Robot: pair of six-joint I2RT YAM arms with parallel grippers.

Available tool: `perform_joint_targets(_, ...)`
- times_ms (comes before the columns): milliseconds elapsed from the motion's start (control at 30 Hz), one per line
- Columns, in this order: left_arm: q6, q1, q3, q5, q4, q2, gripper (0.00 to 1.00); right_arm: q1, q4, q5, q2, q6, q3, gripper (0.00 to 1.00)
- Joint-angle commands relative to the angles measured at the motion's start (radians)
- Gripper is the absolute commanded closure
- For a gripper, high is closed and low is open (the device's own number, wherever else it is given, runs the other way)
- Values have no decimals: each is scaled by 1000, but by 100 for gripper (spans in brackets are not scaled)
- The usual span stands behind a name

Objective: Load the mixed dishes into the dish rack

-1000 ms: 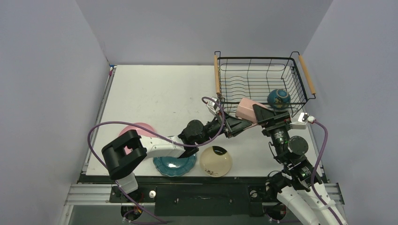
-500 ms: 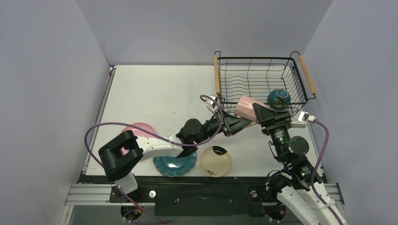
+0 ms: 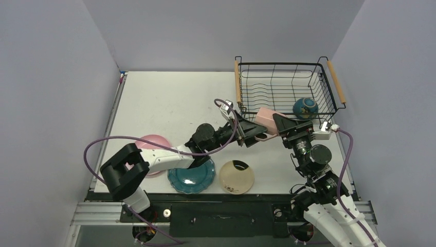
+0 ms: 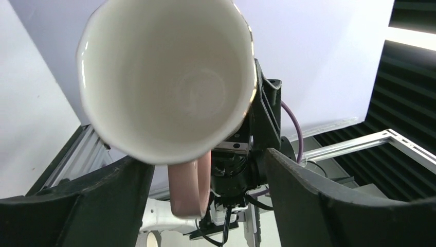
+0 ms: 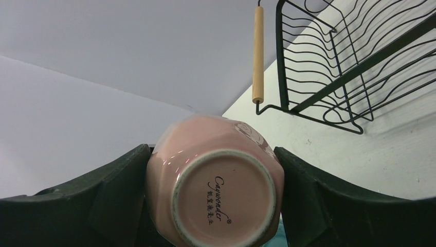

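The pink cup [image 3: 266, 119] hangs in the air just in front of the dish rack [image 3: 277, 64], lying sideways. My right gripper [image 3: 279, 123] is shut on its body; in the right wrist view the cup's base [image 5: 216, 185] fills the space between both fingers. My left gripper [image 3: 258, 134] is open at the cup's mouth. In the left wrist view the cup [image 4: 169, 77] faces the camera, and its handle [image 4: 189, 185] hangs free between the spread fingers [image 4: 308, 200]. The dark-teal bowl [image 3: 305, 108] sits inside the rack. The pink plate [image 3: 149, 141], teal plate [image 3: 191, 177] and cream dish [image 3: 236, 176] lie on the table.
The rack stands at the table's far right, its wooden handles [image 3: 238, 81] along its sides; its wires [image 5: 329, 77] show in the right wrist view. The three dishes lie near the front edge, the left arm reaching over the teal plate. Grey walls enclose the table.
My left gripper has opened and let go of the cup, which the right gripper now holds alone. Both arms and the cup have shifted slightly left and back.
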Motion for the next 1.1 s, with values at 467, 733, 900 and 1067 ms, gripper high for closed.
perform_joint_targets(467, 1007, 119, 7, -358, -1065, -637, 3, -213, 59, -82, 300, -139, 317, 100)
perform_joint_targets(733, 1290, 165, 98, -388, -1228, -697, 4, -294, -233, 34, 623, -507, 705, 100)
perform_joint_targets(900, 1387, 164, 210, -313, -1340, -669, 4, -329, -358, 92, 825, -715, 886, 100)
perform_joint_targets(1067, 1519, 82, 181, -444, -1342, -698, 4, -364, -431, 97, 975, -851, 1015, 100)
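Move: My right hand already holds the pink mug; the dish rack's middle lies about 31 cm ahead of that hand, 14 cm to its right and 25 cm lower. The blue bowl in the rack is some 20 cm ahead, 22 cm right and 26 cm below. From my open left hand the teal plate lies about 28 cm left, 6 cm back and 31 cm down, the cream plate 6 cm left, 9 cm back and equally low, and the mug some 6 cm right, 3 cm ahead, level. I keep my grip on the pink mug and carry it with my right hand about 18 cm forward and half as far right, over the rack's front rim, rolling the hand some 45 degrees left side down as its fingers tip downward. My left hand, already loose of the mug, opens wider and backs off about 20 cm left towards the teal plate, swinging its fingers from pointing right to forward-right and slightly down. ##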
